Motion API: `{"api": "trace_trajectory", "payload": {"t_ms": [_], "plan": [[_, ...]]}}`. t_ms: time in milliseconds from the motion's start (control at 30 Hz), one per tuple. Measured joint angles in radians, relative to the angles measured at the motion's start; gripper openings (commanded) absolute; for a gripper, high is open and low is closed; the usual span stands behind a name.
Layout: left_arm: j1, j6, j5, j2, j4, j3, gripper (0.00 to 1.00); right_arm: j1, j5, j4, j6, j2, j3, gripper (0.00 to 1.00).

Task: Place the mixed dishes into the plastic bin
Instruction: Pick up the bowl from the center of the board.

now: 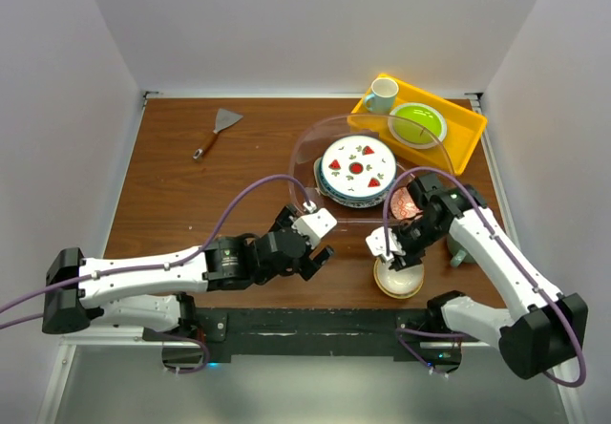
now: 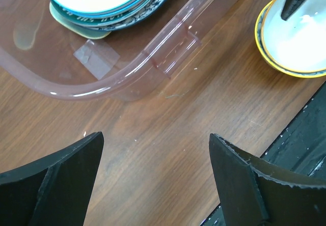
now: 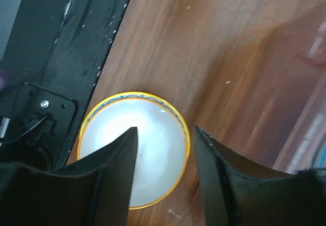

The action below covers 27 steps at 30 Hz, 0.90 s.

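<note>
The clear plastic bin (image 1: pixel 307 145) (image 2: pixel 153 58) holds a stack of plates (image 1: pixel 357 166) (image 2: pixel 102 2), with the white red-fruit plate on top. The tan bowl (image 1: pixel 399 281) (image 3: pixel 155 160), yellow-rimmed and white inside, sits near the table's front edge. My right gripper (image 1: pixel 391 252) (image 3: pixel 165 129) is half open and closing above its rim. The red-patterned bowl (image 1: pixel 403 204) is half hidden behind the right arm. A grey-teal mug (image 1: pixel 460 252) stands partly under that arm. My left gripper (image 1: pixel 323 243) (image 2: pixel 155 135) hangs open over bare wood, just short of the bin.
A yellow tray (image 1: pixel 463 142) at the back right carries a lime-green plate (image 1: pixel 417 123) and a white mug (image 1: pixel 382 95). A metal scraper (image 1: pixel 218 130) lies at the back left. The black front edge (image 3: pixel 76 58) runs close beside the tan bowl.
</note>
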Motion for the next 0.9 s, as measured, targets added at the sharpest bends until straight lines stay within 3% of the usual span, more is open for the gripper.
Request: {"api": "trace_trajectory", "payload": {"t_ms": [367, 900], "plan": [[0.0, -0.038, -0.008, -0.006, 0.0, -0.051, 0.9, 0.081, 0.235, 0.174, 0.148, 0.005, -0.083, 0.47], [0.011, -0.085, -0.039, -0.053, 0.001, -0.113, 0.9, 0.205, 0.378, 0.339, 0.261, 0.024, -0.173, 0.45]]}}
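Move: The bowl, white inside and nested in a yellow-rimmed one, lies about 4 cm back from the right hand, neither left nor right of it, and some 10 cm below. The plastic bin's middle is about 21 cm ahead and 6 cm left, with the red-patterned bowl inside it roughly 16 cm ahead and 2 cm right. The teal mug sits about 5 cm ahead and 18 cm right. From the left hand, the bowl is some 24 cm right and 7 cm back. Downward about 6 cm, with some 3 cm forward and a slight early shift right, the right hand sinks to the bowls' far rim, tilting nearly 20 degrees so the fingers point more steeply down. They stay half open, one over the bowl's inside and one beyond the rim; contact can't be made out. The empty left hand sinks about 3 cm and eases left, away from the bowl. ##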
